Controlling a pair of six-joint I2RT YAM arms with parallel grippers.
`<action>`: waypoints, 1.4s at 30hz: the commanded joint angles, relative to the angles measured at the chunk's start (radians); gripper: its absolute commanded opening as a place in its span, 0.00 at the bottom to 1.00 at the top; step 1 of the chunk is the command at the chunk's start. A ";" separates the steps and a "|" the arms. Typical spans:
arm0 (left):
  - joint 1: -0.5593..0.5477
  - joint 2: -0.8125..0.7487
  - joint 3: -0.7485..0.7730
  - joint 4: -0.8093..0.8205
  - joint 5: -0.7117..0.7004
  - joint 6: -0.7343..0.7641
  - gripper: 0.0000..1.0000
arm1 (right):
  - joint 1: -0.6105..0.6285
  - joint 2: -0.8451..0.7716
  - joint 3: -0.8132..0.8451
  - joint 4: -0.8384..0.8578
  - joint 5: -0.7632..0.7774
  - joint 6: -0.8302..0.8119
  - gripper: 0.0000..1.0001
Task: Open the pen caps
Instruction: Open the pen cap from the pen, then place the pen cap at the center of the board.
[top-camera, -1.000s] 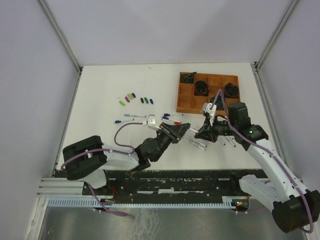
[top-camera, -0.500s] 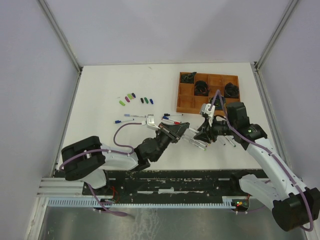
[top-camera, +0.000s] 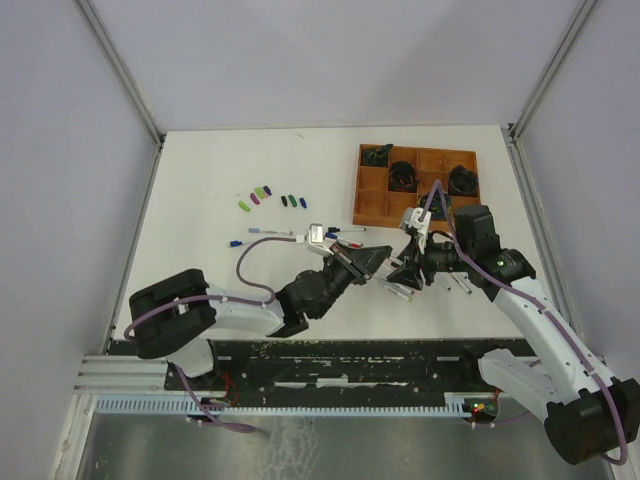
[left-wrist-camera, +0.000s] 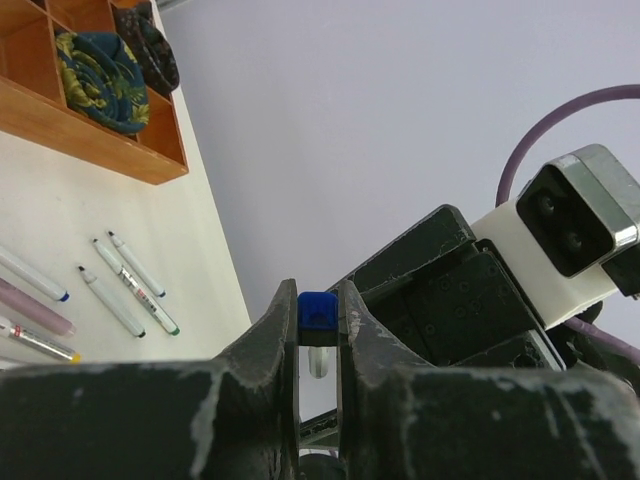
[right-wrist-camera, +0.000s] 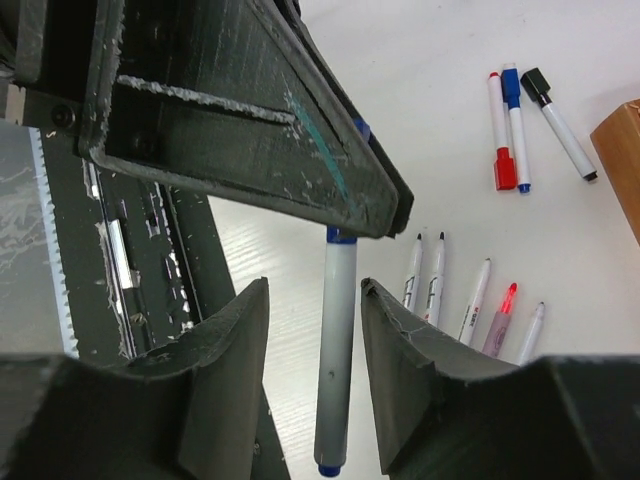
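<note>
My left gripper (left-wrist-camera: 318, 300) is shut on the blue cap (left-wrist-camera: 318, 312) of a pen, seen end-on between its fingertips. That pen's white-grey barrel (right-wrist-camera: 336, 350) sticks out from the left gripper (top-camera: 376, 260) into the gap of my right gripper (right-wrist-camera: 315, 290). The right gripper is open, with a gap on both sides of the barrel. Both grippers meet mid-table, the right gripper (top-camera: 402, 272) just right of the left. Several loose pen caps (top-camera: 266, 196) lie at the back left. Uncapped pens (right-wrist-camera: 430, 280) and capped pens (right-wrist-camera: 508, 130) lie on the table.
A brown compartment tray (top-camera: 372, 205) with dark rolled items stands at the back right, close behind the right arm. More pens (top-camera: 262, 237) lie left of the grippers, and others (top-camera: 460, 282) under the right arm. The tray (left-wrist-camera: 90, 125) also shows in the left wrist view.
My right gripper has opened and let go of the pen barrel. The left arm has shifted a little to the right, its grip closing on the blue cap.
</note>
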 joint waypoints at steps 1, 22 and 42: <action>-0.003 0.024 0.054 -0.010 0.038 0.055 0.03 | 0.003 -0.018 0.007 0.037 -0.001 0.013 0.48; 0.096 -0.072 0.010 0.025 -0.013 0.023 0.03 | 0.003 0.022 0.061 -0.046 0.026 -0.041 0.02; 0.490 -0.397 0.081 -0.545 0.055 0.075 0.03 | -0.032 -0.015 0.086 -0.057 0.108 -0.038 0.02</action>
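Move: The left hand already grips the blue cap; the nearest loose blue cap in the laid-out row lies about 22 cm ahead, 17 cm left and 16 cm below. From the left hand, the red marker lies some 11 cm ahead and 6 cm left, the black marker 14 cm ahead and 6 cm left, the box about 26 cm ahead and 13 cm right. The pen's barrel stands between the right hand's open fingers; the uncapped pens lie right underneath, roughly 12 cm down. Eases right and down by about a centimetre first: the left hand, keeping its pinch on the blue cap, while the right fingers close on the pen's barrel. Then it pulls sharply left, forward and up, some 18 cm leftward overall, towards the row of loose caps, turning about 30 degrees counter-clockwise; the right hand keeps hold, is tugged up and forward a couple of centimetres and settles back. ##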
